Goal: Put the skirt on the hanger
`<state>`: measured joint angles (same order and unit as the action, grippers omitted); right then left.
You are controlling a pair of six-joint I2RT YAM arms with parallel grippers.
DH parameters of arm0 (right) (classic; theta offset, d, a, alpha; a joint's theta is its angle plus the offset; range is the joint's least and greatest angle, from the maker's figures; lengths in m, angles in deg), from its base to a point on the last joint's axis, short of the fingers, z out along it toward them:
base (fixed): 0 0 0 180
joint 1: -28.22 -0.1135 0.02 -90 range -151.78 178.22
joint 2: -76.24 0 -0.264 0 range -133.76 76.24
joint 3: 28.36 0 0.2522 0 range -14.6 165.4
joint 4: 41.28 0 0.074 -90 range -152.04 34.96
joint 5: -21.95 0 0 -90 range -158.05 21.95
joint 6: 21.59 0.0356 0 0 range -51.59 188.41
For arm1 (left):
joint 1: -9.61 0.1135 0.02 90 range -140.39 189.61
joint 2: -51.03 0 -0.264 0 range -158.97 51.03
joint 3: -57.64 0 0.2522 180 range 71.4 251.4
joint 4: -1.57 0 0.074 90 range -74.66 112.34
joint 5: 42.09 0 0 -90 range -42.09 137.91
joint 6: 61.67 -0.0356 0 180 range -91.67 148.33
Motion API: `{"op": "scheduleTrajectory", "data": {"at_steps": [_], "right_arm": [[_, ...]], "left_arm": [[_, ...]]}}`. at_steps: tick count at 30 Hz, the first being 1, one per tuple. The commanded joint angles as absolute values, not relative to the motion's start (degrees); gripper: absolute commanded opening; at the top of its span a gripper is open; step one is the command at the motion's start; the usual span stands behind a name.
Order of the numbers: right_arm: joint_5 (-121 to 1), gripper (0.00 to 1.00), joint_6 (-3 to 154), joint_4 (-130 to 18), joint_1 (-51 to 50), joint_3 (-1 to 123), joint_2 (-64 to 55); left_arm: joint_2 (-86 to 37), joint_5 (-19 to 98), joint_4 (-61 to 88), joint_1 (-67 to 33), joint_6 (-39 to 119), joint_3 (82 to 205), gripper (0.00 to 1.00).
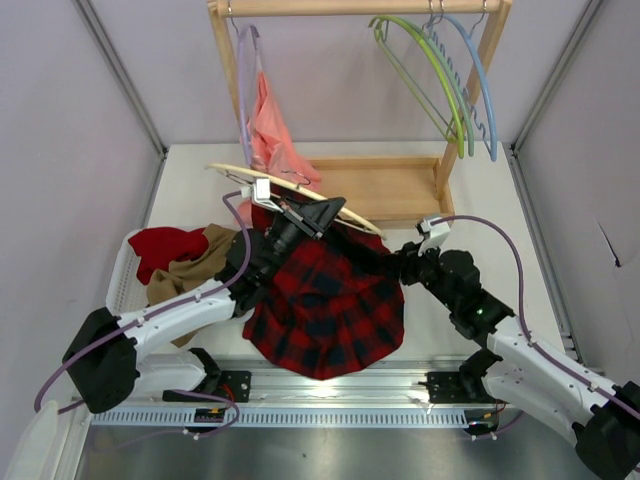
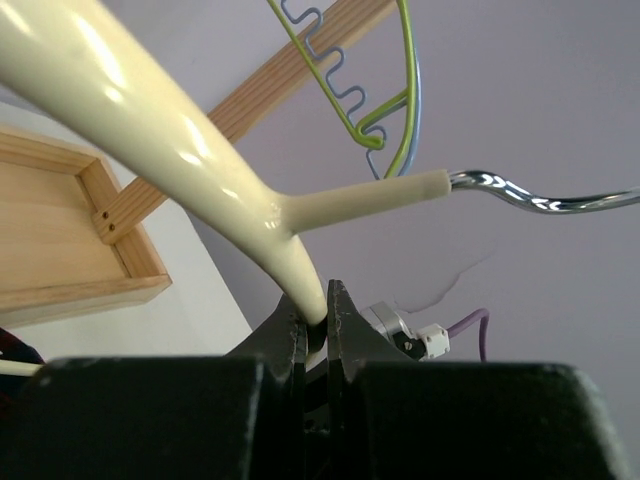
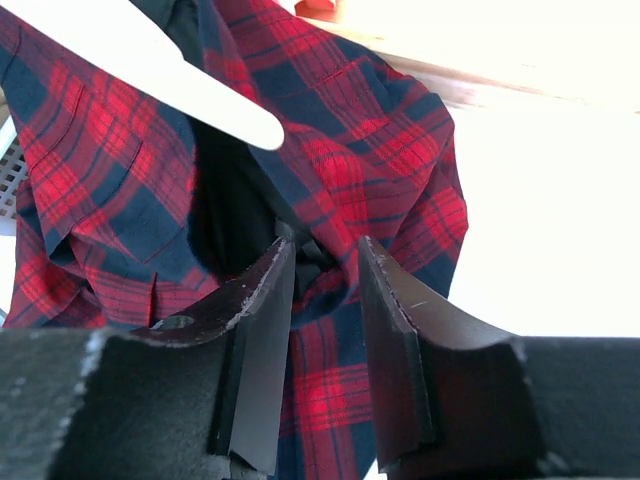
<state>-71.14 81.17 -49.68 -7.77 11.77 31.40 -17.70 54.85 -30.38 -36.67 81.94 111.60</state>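
The cream hanger (image 1: 235, 172) lies tilted across the middle of the table, its metal hook (image 2: 540, 195) pointing away. My left gripper (image 1: 305, 215) is shut on the hanger (image 2: 150, 120) near its neck and holds it up. The red and black plaid skirt (image 1: 330, 310) hangs bunched below the hanger, toward the near edge. One pale hanger end (image 3: 200, 95) sits above the skirt, outside its dark waist opening. My right gripper (image 1: 393, 262) is at the skirt's right edge, its narrow-set jaws closing on a fold of the skirt (image 3: 380, 150) at the tips.
A wooden rack (image 1: 380, 185) stands at the back with a lilac hanger carrying a salmon garment (image 1: 270, 130) and green and blue hangers (image 1: 455, 80). A white basket (image 1: 120, 280) at the left holds a red cloth and a tan cloth.
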Motion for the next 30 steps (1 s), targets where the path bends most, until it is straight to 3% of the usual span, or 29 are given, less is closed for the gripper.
{"op": "scheduleTrajectory", "data": {"at_steps": [1, 4, 8, 9, 10, 30], "right_arm": [[-71.6, 0.37, 79.8, -44.7, -8.2, 13.3, 30.3], [-71.0, 0.34, 79.6, -44.8, -8.3, 13.7, 29.2], [-71.8, 0.16, 79.6, -46.2, -8.5, 14.4, 29.3], [-72.3, 0.04, 80.1, -46.7, -8.6, 15.3, 29.4], [-73.9, 0.0, 80.8, -48.2, -8.7, 15.9, 29.7], [-82.4, 0.0, 90.9, -57.8, -14.6, 21.2, 31.2]], "left_arm": [[-15.9, 57.7, -31.5, -37.5, 84.7, 113.4, 0.0], [-16.5, 58.7, -30.8, -37.9, 86.1, 113.8, 0.0], [-16.8, 61.3, -27.6, -38.5, 87.8, 114.5, 0.0], [-16.8, 62.7, -26.2, -38.9, 88.3, 114.6, 0.0], [-16.7, 63.8, -25.2, -39.2, 89.4, 114.9, 0.0], [-21.4, 79.3, -13.0, -45.1, 98.2, 120.9, 0.0]]}}
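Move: The skirt's upper edge sits right at my half-open right fingers, about 1 cm ahead, 1 cm to the left and 1 cm below. The hanger's free end is roughly 4 cm ahead, 3 cm left and 5 cm above that hand, with the wooden tray some 22 cm ahead, 3 cm left and 12 cm below. My left hand already holds the hanger; from it the skirt edge lies about 14 cm right, 7 cm back and 8 cm below. I close my right fingers on the skirt's upper edge, pinching the cloth, then raise that hand about 3 cm and finally ease it slightly back and down. Meanwhile my left hand keeps its grip on the hanger and lowers it some 3 cm, pitching its fingers down about 20 degrees with a small counter-clockwise turn, so the free end comes towards my right fingers. ##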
